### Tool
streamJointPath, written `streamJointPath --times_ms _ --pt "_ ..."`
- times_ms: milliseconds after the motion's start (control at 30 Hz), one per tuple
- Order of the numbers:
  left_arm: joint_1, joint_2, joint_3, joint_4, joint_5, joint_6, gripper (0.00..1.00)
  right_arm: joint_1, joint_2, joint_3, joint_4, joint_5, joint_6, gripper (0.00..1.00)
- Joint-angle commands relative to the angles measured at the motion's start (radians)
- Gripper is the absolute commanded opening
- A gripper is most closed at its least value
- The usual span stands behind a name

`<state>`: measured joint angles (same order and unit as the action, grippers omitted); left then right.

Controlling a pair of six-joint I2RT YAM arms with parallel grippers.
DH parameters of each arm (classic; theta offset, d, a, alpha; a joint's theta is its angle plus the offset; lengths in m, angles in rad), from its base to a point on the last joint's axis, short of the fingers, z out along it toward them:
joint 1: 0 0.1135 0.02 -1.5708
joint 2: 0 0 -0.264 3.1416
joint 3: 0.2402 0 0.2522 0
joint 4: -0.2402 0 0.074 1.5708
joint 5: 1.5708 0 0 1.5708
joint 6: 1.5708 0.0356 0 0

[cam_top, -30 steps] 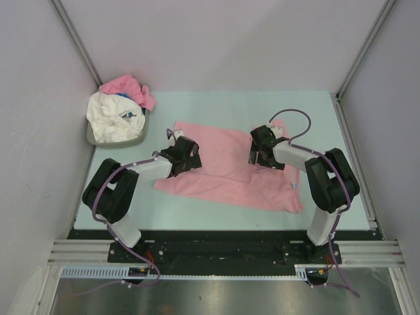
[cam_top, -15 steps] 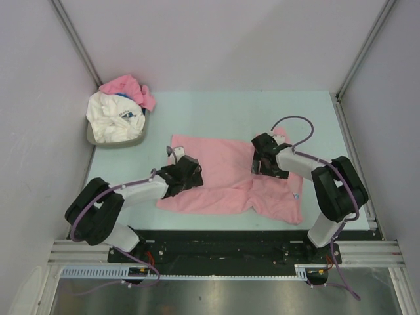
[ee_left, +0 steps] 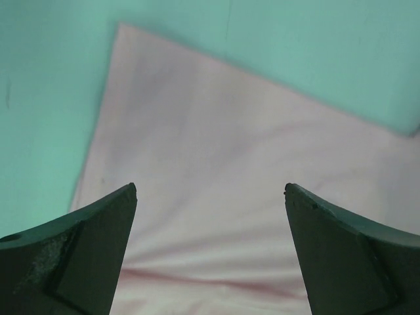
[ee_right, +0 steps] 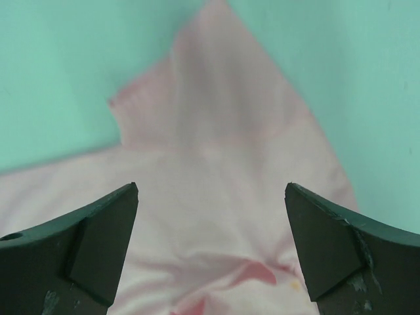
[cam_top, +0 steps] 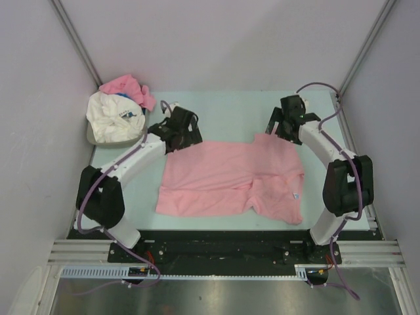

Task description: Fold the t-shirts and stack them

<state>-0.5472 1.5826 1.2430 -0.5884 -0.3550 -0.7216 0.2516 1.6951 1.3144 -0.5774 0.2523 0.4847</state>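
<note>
A light-pink t-shirt (cam_top: 226,174) lies spread on the green table, with a small tag near its right front corner. My left gripper (cam_top: 182,136) hovers over its far left corner and is open; in the left wrist view (ee_left: 210,190) only pink cloth (ee_left: 216,151) shows between the fingers. My right gripper (cam_top: 279,131) hangs over the far right corner, also open (ee_right: 210,190), above the sleeve (ee_right: 216,131). Neither holds anything. A white t-shirt with a blue print (cam_top: 113,118) and a crumpled pink one (cam_top: 125,85) sit in the bin.
A grey bin (cam_top: 92,138) stands at the table's back left corner against the left wall. White walls close in the table on three sides. Bare green tabletop (cam_top: 230,108) runs behind the spread shirt.
Both grippers have moved up and toward the shirt's far corners. The shirt has shifted toward the arms and now lies flatter.
</note>
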Motion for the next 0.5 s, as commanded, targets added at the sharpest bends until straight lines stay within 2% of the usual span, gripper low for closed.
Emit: streamJointPath --times_ms 0,133,267,467 --pt "0.122 0.128 0.169 -0.086 0.059 0.074 1.0 -0.066 0.156 0.213 -0.008 -0.149 -0.058 1.0" --pt "0.194 0.24 0.274 -0.111 0.123 0.102 1.0 -0.078 0.308 0.397 -0.099 -0.169 -0.046 0.99" --pt "0.234 0.329 0.34 -0.116 0.157 0.113 1.0 -0.097 0.388 0.45 -0.045 -0.212 -0.02 1.0" --pt "0.254 0.43 0.42 -0.122 0.182 0.128 1.0 -0.135 0.459 0.485 -0.052 -0.171 -0.014 0.99"
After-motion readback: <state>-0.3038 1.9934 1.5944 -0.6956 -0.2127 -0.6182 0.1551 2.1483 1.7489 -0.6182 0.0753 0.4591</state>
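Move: The far left corner of the pink t-shirt lies about 12 cm ahead of the left hand, 11 cm to its left and 13 cm down; the laundry basket is some 34 cm left and 19 cm ahead. From the right hand, the t-shirt's far right tip is roughly 12 cm ahead, 3 cm to the right and 11 cm down, with the sleeve's inner corner about 8 cm ahead and 6 cm left, and the bunched near layer 20 cm straight back. Both open hands sweep forward above the flat t-shirt towards its two far corners: the left about 9 cm forward and 5 cm to its left, the right about 10 cm nearly straight forward. After a small rise of a centimetre or two, each stops gaining much ground and sinks steadily to finish 5 to 6 cm lower, the left fingers tipping some 10 degrees steeper and the right hand rolling its left side slightly up, both with fingers still wide and clear of the cloth. ##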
